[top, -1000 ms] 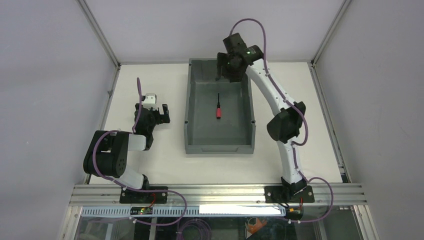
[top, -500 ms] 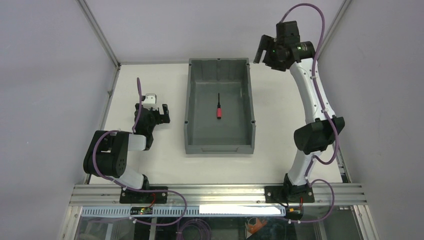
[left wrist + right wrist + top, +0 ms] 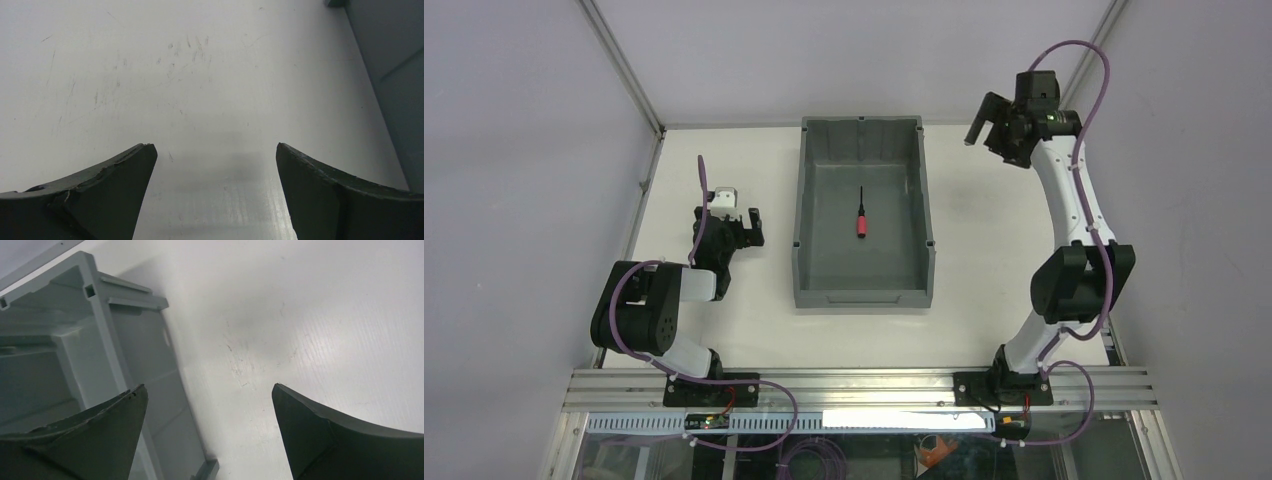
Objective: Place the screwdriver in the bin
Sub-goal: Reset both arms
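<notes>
The small red-handled screwdriver (image 3: 861, 221) lies on the floor of the dark grey bin (image 3: 803, 215), near its middle, shaft pointing to the far wall. My right gripper (image 3: 986, 122) hangs high, right of the bin's far right corner, jaws open and empty. In the right wrist view that gripper (image 3: 209, 390) looks down on the bin's outer wall and rim (image 3: 95, 290); the screwdriver is out of that view. My left gripper (image 3: 734, 221) rests low over the table, left of the bin, open and empty. The left wrist view shows this gripper (image 3: 215, 147) with the bin wall (image 3: 395, 65) at its right edge.
White table (image 3: 994, 250) spreads on both sides of the bin. Aluminium frame posts (image 3: 622, 65) and grey walls close in the back and sides. The arm bases sit on a rail (image 3: 854, 385) at the near edge.
My right arm has swung from over the bin's far wall out to the right, clear of the bin, with its jaws opening wider. The screwdriver and the left arm have not moved.
</notes>
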You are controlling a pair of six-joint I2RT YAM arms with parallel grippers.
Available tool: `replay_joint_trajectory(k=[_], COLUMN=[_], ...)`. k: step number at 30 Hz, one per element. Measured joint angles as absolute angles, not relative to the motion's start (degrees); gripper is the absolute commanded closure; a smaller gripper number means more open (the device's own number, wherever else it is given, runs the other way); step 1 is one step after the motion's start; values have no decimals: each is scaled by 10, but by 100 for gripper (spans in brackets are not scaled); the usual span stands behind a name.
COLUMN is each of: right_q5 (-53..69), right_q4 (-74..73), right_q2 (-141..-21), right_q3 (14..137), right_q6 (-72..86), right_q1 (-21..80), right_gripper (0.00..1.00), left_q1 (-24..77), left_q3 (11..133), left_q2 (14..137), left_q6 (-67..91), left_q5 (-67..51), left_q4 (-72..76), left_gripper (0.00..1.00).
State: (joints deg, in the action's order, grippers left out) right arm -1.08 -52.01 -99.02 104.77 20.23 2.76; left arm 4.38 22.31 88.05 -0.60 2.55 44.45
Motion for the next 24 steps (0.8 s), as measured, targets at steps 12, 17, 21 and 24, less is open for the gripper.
replay_joint_trajectory(k=[12,17,21,24], right_q5=[-8,-11,-13,-13], right_q4=[-424,-382,-346,-320], right_q2=[-936,-919,-907,-899], right_q3=[885,823,779,746], right_q6=[201,199,198,198], right_q1=[-7,-17,-18,-18], right_gripper=[1,1,1,1], left_q1=[44,44,44,44], left_q3=[223,223,223,223], left_q2=[881,881,881,881], left_q6=[-6,-6,-6,-6], left_q5=[25,25,25,25], left_q4=[444,444,444,444], left_gripper=[1,1,1,1])
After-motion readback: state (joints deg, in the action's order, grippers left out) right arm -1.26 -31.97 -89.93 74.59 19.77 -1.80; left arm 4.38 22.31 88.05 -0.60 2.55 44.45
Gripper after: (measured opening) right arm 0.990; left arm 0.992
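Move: The screwdriver already lies in the bin, roughly 28 cm to the left of the empty right hand, some 6 cm back and about 23 cm below it. The bin's middle is at about the same spot, some 20 cm below that hand. From the idle left hand the screwdriver lies about 31 cm to the right, level with it fore and aft, and some 4 cm lower. The right hand, empty and still open, sinks about 9 cm outside the bin, easing back and right. ##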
